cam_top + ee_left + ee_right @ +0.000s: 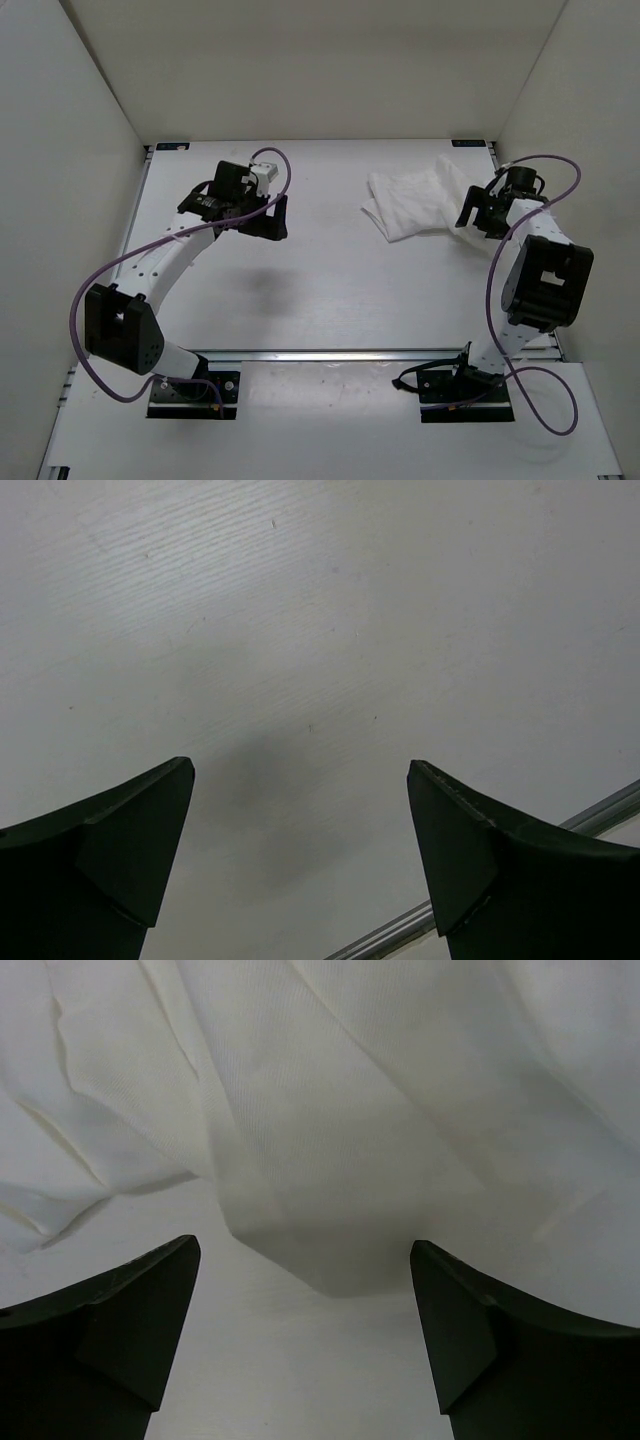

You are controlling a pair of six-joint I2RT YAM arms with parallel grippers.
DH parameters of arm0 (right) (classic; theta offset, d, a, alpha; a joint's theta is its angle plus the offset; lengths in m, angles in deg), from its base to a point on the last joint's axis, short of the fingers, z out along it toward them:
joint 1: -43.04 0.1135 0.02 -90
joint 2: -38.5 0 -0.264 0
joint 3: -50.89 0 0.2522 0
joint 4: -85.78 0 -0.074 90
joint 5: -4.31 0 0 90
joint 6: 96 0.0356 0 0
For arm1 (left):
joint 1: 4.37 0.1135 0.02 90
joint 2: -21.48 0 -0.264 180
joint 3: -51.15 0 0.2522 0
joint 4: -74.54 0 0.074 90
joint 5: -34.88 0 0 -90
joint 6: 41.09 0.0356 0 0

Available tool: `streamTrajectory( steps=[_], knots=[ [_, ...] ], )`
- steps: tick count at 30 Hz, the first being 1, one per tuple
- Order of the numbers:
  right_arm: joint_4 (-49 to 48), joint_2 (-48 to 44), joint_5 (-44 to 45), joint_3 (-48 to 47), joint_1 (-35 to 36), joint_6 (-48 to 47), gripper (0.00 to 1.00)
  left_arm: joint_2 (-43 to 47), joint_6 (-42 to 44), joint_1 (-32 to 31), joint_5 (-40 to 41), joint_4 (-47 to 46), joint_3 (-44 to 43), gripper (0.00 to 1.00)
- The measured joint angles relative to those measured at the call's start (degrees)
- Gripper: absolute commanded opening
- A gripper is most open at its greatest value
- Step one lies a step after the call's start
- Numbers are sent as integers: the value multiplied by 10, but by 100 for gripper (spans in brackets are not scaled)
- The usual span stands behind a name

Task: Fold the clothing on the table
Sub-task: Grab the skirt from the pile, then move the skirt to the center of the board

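The clothing point(415, 200) is a crumpled white garment lying at the back right of the table point(330, 290). My right gripper point(478, 218) sits at its right edge, jaws open. In the right wrist view the clothing point(340, 1110) fills the upper part, and one of its corners points down toward the gap of the right gripper point(303, 1243); nothing is pinched between the fingers point(120, 1330). My left gripper point(268, 225) hangs open over bare table at the back left, well away from the garment. The left wrist view shows the left gripper point(298, 764) with only table under it.
A thin metal rail point(340, 355) crosses the table near the arm bases and also shows as the metal rail point(480, 880) in the left wrist view. White walls point(80, 120) enclose the back and both sides. Purple cables point(130, 265) loop beside each arm.
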Motion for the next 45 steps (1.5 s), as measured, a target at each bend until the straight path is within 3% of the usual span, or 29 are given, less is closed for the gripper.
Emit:
streamTrajectory(
  steps=[4, 9, 18, 21, 26, 29, 32, 35, 39, 45],
  knots=[
    [-15, 41, 5, -4, 9, -11, 65, 0, -2, 2, -13, 0, 11, 99],
    [-21, 86, 37, -22, 21, -34, 0, 0, -1, 1, -20, 0, 11, 99],
    [5, 69, 64, -70, 62, -64, 0, 0, -10, 1, -35, -8, 11, 99],
    [46, 27, 67, -123, 124, -77, 0, 1, -21, 2, -47, -22, 16, 99],
    [72, -69, 58, -254, 297, -75, 0, 28, -40, 4, -72, -49, 53, 99],
    [58, -165, -17, -256, 320, -32, 0, 63, -47, 5, -81, -57, 68, 98],
    [-8, -280, -113, -179, 207, 30, 0, 95, -51, 12, -90, -69, 69, 98],
    [-19, -340, -143, -103, 106, 54, 0, 115, -52, 20, -97, -83, 69, 99],
    [1, -355, -145, -18, 105, 49, 0, 120, -55, 22, -103, -93, 73, 99],
    [45, -351, -183, 201, 93, 54, 0, 110, -63, 11, -119, -104, 105, 98]
  ],
)
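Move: The skirt's right-hand part lies just under the right hand's open fingers, about 2 cm ahead, in line sideways and roughly 5 cm below. The skirt's middle is around 13 cm to the left of that hand and 3 cm ahead, at table height. From the left hand, the skirt's right-hand part lies about 8 cm ahead, some 52 cm to the right and 14 cm lower. Down about 4 cm and slightly forward, the right hand shuts its open fingers on the skirt's right-hand part, then flings it up and left to some 30 cm above its start, fingertips swinging upward. Keeping its pinch, it draws back and partly right, then lowers sharply as the fingers tip down again. The open left hand rises about 5 cm, then eases back down. ##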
